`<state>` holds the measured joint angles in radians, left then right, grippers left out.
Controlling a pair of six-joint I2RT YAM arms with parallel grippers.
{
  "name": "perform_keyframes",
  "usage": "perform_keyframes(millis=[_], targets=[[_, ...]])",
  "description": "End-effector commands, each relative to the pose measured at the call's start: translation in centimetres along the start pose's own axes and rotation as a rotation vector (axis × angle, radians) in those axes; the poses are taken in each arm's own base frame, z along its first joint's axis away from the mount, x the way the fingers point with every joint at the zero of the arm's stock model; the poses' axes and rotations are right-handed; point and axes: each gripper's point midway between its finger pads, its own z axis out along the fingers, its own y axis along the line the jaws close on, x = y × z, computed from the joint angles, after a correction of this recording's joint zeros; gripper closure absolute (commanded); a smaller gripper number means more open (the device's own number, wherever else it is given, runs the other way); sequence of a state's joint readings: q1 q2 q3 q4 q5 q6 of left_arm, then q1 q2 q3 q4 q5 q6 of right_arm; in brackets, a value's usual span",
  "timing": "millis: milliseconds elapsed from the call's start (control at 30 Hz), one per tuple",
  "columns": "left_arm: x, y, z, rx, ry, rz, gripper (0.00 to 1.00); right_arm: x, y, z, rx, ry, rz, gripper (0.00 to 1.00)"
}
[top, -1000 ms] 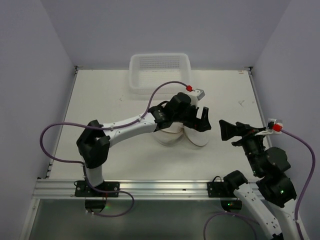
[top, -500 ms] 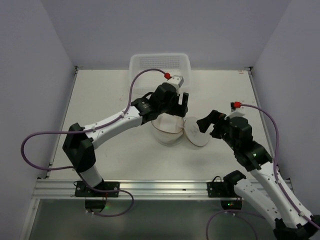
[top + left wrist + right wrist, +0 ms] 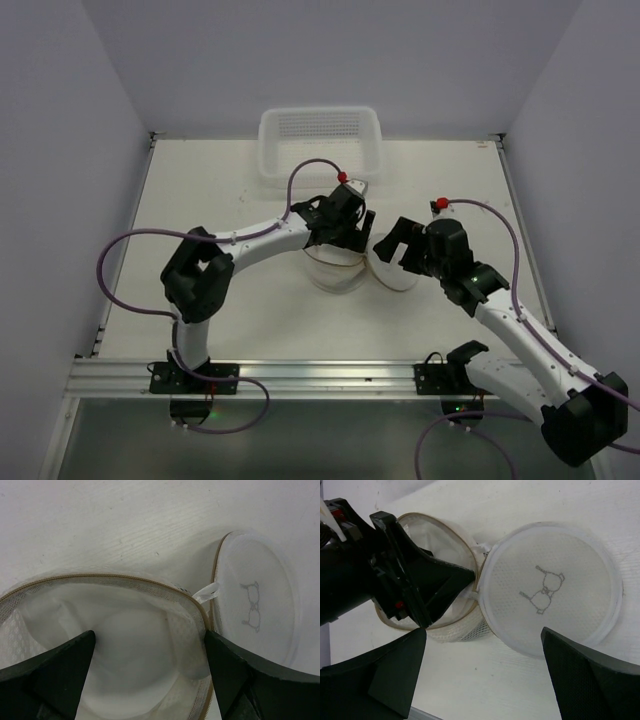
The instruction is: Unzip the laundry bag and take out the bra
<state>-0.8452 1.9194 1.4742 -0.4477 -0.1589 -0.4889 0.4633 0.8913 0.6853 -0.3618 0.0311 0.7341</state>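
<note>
The laundry bag (image 3: 334, 272) stands on the table with its zipper undone. Its round lid (image 3: 394, 272), marked with a bra icon, is flipped open to the right. In the left wrist view the beige zipper rim (image 3: 100, 578) rings the open bag, and the white bra (image 3: 135, 650) lies inside. My left gripper (image 3: 358, 232) is open right above the bag's mouth (image 3: 149, 635), its fingers (image 3: 55, 670) straddling the bra. My right gripper (image 3: 392, 242) is open and empty, hovering over the lid (image 3: 552, 587) and the bag's side (image 3: 455, 625).
A white perforated plastic basket (image 3: 320, 140) stands at the back of the table, behind the bag. The two grippers are close together over the bag; the left gripper (image 3: 420, 580) fills the left of the right wrist view.
My left gripper has moved left and lowered over the open bag. My right arm has reached left, bringing its gripper over the lid.
</note>
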Motion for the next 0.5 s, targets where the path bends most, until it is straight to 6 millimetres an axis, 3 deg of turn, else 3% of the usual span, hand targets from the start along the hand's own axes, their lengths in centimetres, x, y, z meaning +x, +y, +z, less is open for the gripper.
perform_keyframes(millis=[0,267,467], targets=[[-0.4,0.9,-1.1,-0.038,-0.017,-0.030,0.06,-0.9,1.3,1.1,-0.052,-0.025,0.029,0.01],[-3.1,1.4,-6.1,-0.013,-0.166,-0.102,0.04,0.4,1.5,4.1,-0.053,0.050,0.020,0.01],[-3.9,2.6,-8.1,0.003,-0.219,-0.161,0.04,0.2,1.9,6.6,-0.045,0.073,-0.009,0.05]])
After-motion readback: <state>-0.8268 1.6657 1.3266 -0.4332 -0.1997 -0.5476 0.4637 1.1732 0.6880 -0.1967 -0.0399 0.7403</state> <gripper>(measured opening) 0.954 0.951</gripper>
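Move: The white bra inside the laundry bag's open mouth lies about 4 cm left of the left hand, 1 cm back and 5 cm below. The hinge, where lid and rim join, stands by this hand's outer finger, 3 cm to its right, 2 cm back and 1 cm lower. From the right hand the hinge is roughly 4 cm ahead, 5 cm left and 9 cm down; the lid lies about 5 cm ahead, 1 cm right and 11 cm down. Lower the open right gripper about 5 cm onto the way to the hinge between bag and lid, easing it forward and left by some 3 cm each and tipping it slightly further down. Meanwhile lift the open left gripper off the rim by the hinge, first sliding left, then rising about 6 cm over the bag's mouth, its wrist turning roughly 10 degrees. ##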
